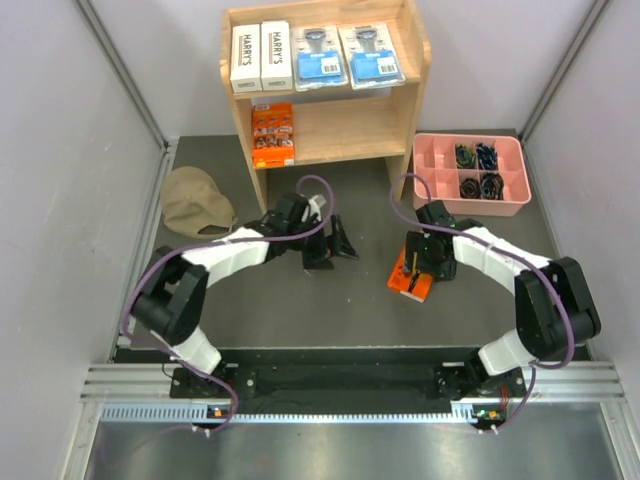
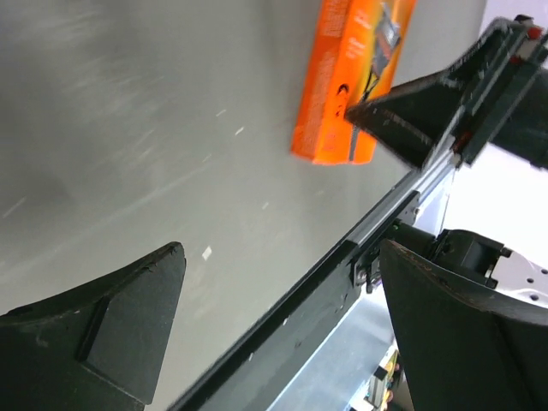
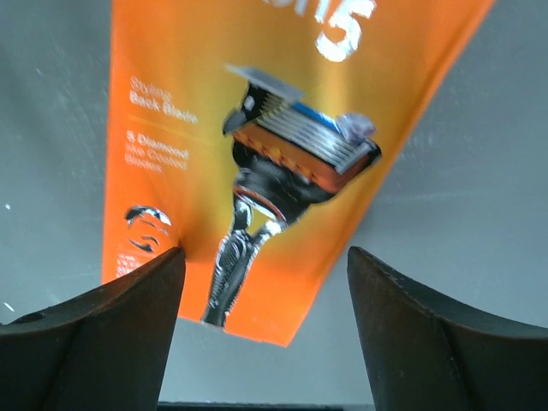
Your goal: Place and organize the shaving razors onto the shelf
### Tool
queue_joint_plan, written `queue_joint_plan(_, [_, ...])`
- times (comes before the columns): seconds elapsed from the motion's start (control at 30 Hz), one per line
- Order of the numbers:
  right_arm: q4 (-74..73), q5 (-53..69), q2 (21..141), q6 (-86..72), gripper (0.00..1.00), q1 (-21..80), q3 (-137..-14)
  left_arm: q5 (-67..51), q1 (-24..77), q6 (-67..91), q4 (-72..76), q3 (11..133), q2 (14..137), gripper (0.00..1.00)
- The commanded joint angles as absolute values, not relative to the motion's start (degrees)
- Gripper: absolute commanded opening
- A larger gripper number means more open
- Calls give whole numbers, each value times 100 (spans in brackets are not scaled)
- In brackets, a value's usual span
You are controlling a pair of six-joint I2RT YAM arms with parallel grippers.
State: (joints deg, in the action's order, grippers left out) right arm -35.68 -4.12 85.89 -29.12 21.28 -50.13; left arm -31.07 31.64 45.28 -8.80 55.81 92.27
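Note:
The light-wood shelf point(image 1: 330, 125) holds two white HARRY'S boxes point(image 1: 260, 57) and two blue-labelled blister packs point(image 1: 345, 55) on its top tier. One orange pack point(image 1: 272, 135) lies on the lower tier at the left. A second orange razor pack point(image 1: 405, 280) point(image 3: 248, 137) point(image 2: 342, 86) lies flat on the table. My right gripper point(image 1: 418, 270) point(image 3: 265, 257) hangs just over it, open, its left finger over the pack's face and the right one beyond its right edge. My left gripper point(image 1: 333, 250) point(image 2: 281, 257) stands wide open over bare table, nothing between its fingers.
A tan cap point(image 1: 195, 200) lies left of the shelf. A pink compartmented tray point(image 1: 470, 208) with small dark items stands at the back right. The table's front rail point(image 2: 342, 282) runs well clear of the left gripper.

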Motion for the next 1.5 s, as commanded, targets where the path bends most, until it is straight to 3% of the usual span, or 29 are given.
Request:
queue_joint_plan(0.0, [-3885,-747,8280,-2865,76,2198,-4966,-3331,3523,4851,323,6089,9904,99])
queue_joint_plan(0.27, [-3280,280,8148,-2997,76,1257,-4773,-3190,3902,4886,694,6864,10897,96])
queue_joint_plan(0.6, [-2515,703,8516,-3058,75,1099,-4746,-3208,4218,4957,799,7786,12225,87])
queue_joint_plan(0.77, [-2312,992,8613,-3006,68,1099,-4746,-3349,4377,5071,976,7875,12515,74])
queue_joint_plan(0.93, [-2057,1449,8456,-3058,56,1134,-4527,-3366,4623,5045,1038,7655,12331,56])
queue_joint_plan(1.17, [-2249,1653,8087,-3251,52,1862,-4474,-3200,4816,5089,1072,6997,11454,40])
queue_joint_plan(1.47, [-2417,1652,7603,-4051,52,3339,-4254,-2804,5106,5203,510,6057,10171,38])
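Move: The orange razor box lies just under the right fingers, its middle about 2 cm ahead, 1 cm left and 1 cm below; from the left hand it is some 16 cm to the right, 2 cm back and 9 cm down. The foot of the shelf's right side stands roughly 15 cm ahead, 12 cm right of and 11 cm below the left hand. The pink tray is about 20 cm ahead and 11 cm right of the right hand. The left hand swings about 15 cm right and sinks some 7 cm to the orange razor box's left edge, its wide-open fingers closing well down there with one against the side and one over the face, while the right hand stays low, shifts about 3 cm right, then forward and back left, tips its left side up some 15 degrees and narrows its fingers about the right edge. Then, with the box between them, both hands travel together back and left, the left about 7 cm back and the right about 5 cm back and 6 cm left. ##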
